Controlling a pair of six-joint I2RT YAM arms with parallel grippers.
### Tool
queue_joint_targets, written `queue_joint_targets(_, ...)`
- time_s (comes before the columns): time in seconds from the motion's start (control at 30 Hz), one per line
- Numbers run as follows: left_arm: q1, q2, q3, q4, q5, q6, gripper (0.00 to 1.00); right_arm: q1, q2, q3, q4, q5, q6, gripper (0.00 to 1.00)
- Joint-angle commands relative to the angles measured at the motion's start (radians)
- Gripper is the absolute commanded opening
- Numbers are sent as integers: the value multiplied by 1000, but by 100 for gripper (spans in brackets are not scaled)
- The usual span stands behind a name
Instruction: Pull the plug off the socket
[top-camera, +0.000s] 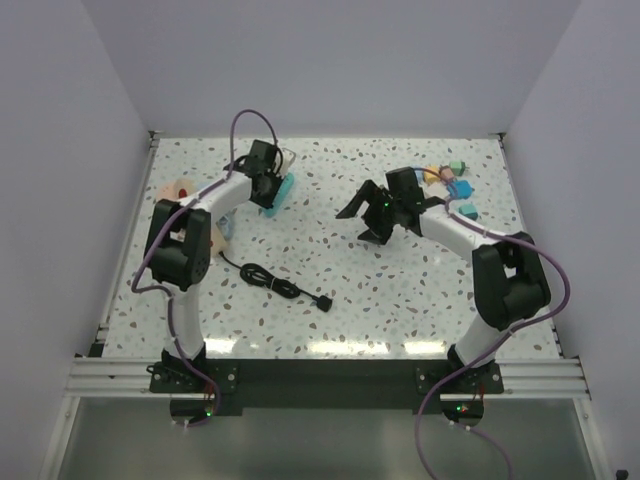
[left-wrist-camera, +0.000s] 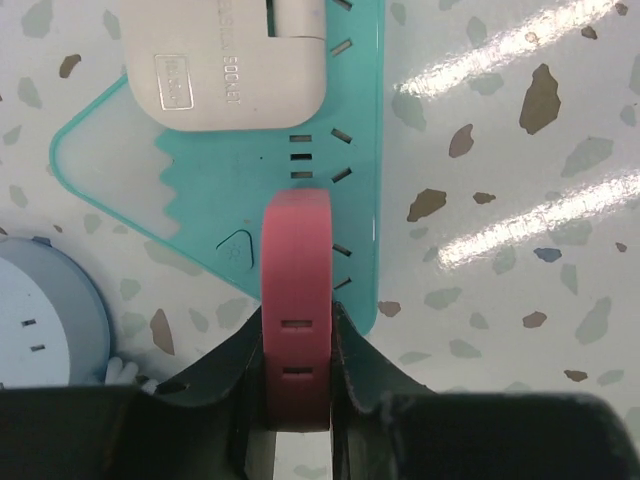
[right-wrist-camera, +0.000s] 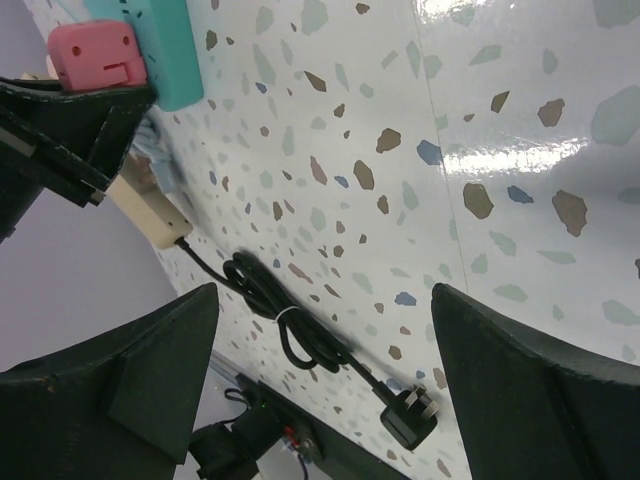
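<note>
My left gripper (top-camera: 268, 190) (left-wrist-camera: 297, 340) is shut on a red plug block (left-wrist-camera: 296, 300) with two slots. It holds the block over a teal triangular plate (left-wrist-camera: 210, 180) (top-camera: 280, 192) at the back left. I cannot tell whether block and plate touch. The pale wooden socket strip (top-camera: 178, 187) lies under the left arm, mostly hidden by it. Its end (right-wrist-camera: 150, 210) shows in the right wrist view. Its thin black cable (top-camera: 262, 277) (right-wrist-camera: 290, 320) lies coiled on the table and ends in a black plug (top-camera: 323, 302) (right-wrist-camera: 412, 417). My right gripper (top-camera: 362, 222) (right-wrist-camera: 322, 295) is open and empty above mid-table.
A beige adapter (left-wrist-camera: 225, 70) sits on the teal plate. A pale blue disc (left-wrist-camera: 40, 310) lies left of the plate. Several coloured blocks (top-camera: 452, 182) lie at the back right, behind the right arm. White walls stand on three sides of the table.
</note>
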Motion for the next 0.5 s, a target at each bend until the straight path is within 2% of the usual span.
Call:
queue_joint_targets(0.0, -51, -12, 22, -19, 7, -108, 0, -6, -64, 34, -14, -19, -46, 91)
queue_joint_targets(0.13, -136, -16, 16, -56, 4, -230, 0, -9, -62, 67, -67, -18, -96, 90)
queue_joint_targets(0.37, -226, 43, -20, -89, 67, -682, 0, -27, -62, 113, -204, 25, -221, 91)
queue_joint_targets(0.47, -271, 54, -21, -71, 122, -786, 5, -40, -62, 136, -270, 59, -274, 91)
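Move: The left fingers are already shut on the pink plug in the teal socket. The open right gripper, which it is taken towards, is about 25 cm to the right of the left hand, 8 cm back and some 5 cm higher. On the same socket the cream plug sits about 7 cm ahead and 3 cm right of the left hand; the blue disc lies level with it, 15 cm left. From the right hand, the pink plug is about 25 cm left, 8 cm ahead and 6 cm below. Sweeping right by about 13 cm and some 6 cm back at steady height, the left hand keeps its pinch on the pink plug and takes the teal socket along towards the right gripper. Its wrist turns some 20 degrees, left side sinking and counter-clockwise. The right hand stays wide open, rises 1 cm, then eases 2 cm right. ##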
